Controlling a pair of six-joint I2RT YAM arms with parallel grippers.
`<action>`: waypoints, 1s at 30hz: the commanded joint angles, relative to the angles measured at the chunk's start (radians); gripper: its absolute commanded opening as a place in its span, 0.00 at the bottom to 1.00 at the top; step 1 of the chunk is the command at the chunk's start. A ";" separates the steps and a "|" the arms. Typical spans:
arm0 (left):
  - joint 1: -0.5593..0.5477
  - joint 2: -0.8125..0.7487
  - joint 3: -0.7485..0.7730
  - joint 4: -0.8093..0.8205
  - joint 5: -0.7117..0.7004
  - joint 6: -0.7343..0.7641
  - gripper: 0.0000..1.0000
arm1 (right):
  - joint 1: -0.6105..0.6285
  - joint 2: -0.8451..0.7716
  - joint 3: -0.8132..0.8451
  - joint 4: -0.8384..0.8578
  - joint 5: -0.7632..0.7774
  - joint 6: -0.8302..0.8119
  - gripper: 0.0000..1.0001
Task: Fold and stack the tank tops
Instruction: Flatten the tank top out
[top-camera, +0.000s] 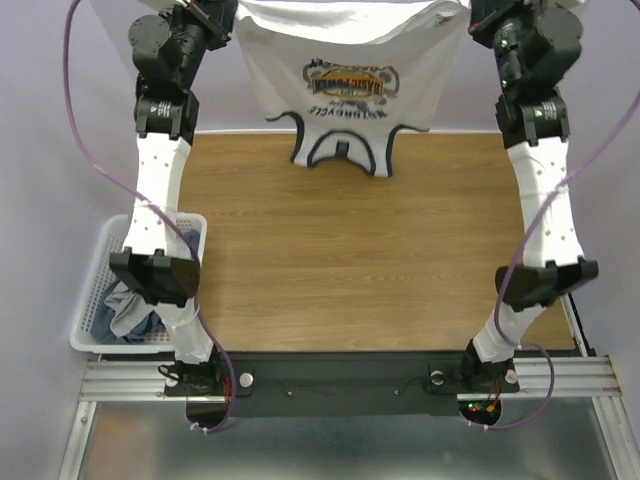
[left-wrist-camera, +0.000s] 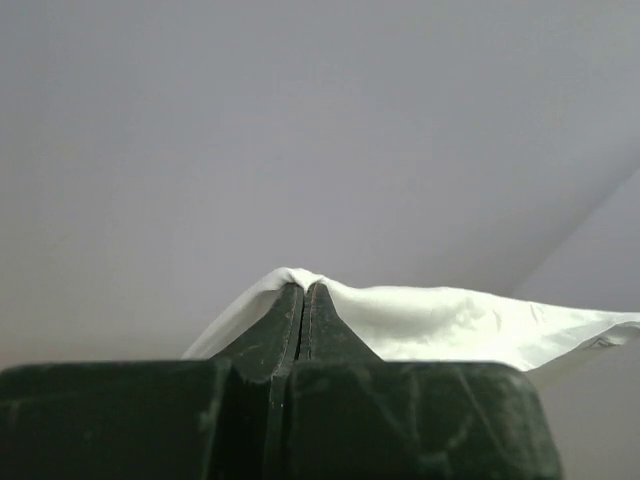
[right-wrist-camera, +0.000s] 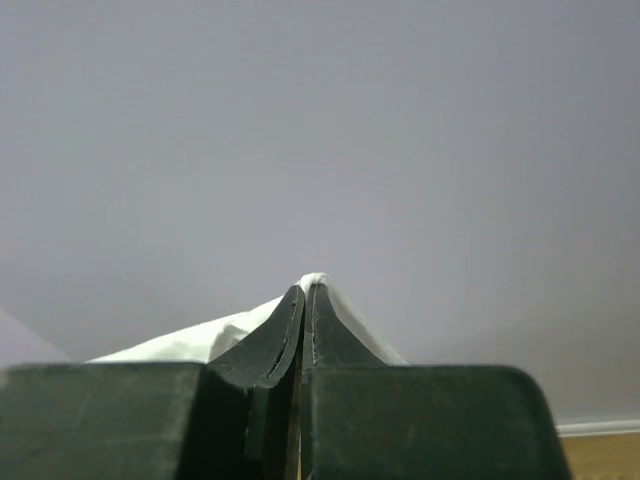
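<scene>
A white tank top with navy-edged neck and armholes and a blue-and-orange print hangs upside down over the far edge of the wooden table. Its neck end reaches the table surface. Both arms are raised and hold it stretched between them by its upper edge. My left gripper is shut on a pinch of the white cloth, which trails off to the right. My right gripper is shut on the other corner, the cloth trailing left. More grey and blue cloth lies in the basket.
A white lattice basket stands off the table's left side, partly behind the left arm. The arm bases sit on a black rail at the near edge. Purple cables loop out beside both arms.
</scene>
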 joint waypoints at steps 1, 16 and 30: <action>0.005 -0.235 -0.135 0.191 0.083 -0.004 0.00 | -0.001 -0.190 -0.173 0.134 0.045 0.012 0.00; -0.034 -0.836 -1.611 0.371 0.077 -0.262 0.00 | -0.001 -0.779 -1.459 0.111 0.003 0.150 0.00; -0.084 -1.170 -2.108 0.072 0.005 -0.342 0.00 | -0.005 -0.930 -1.940 -0.105 -0.112 0.248 0.01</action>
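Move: I hold the tank top's two hem corners, high and far out. The near-table spot where each corner goes is some 26 cm back of the hand holding it, straight back, and about 57 cm below, for the left and the right hand alike. The table's far edge lies roughly 8 cm ahead of both hands, equally low; the basket is about 28 cm back of my left hand, 26 cm to its left and 54 cm below. Both my hands whip back together, barely rising at first, then swoop down to just over the near part of the table while still drawing back: about 25 cm back and 50 cm down in all, easing off at the end. The wrists tip downward some 55 to 65 degrees, and my shut fingers keep pinching the hem corners. ##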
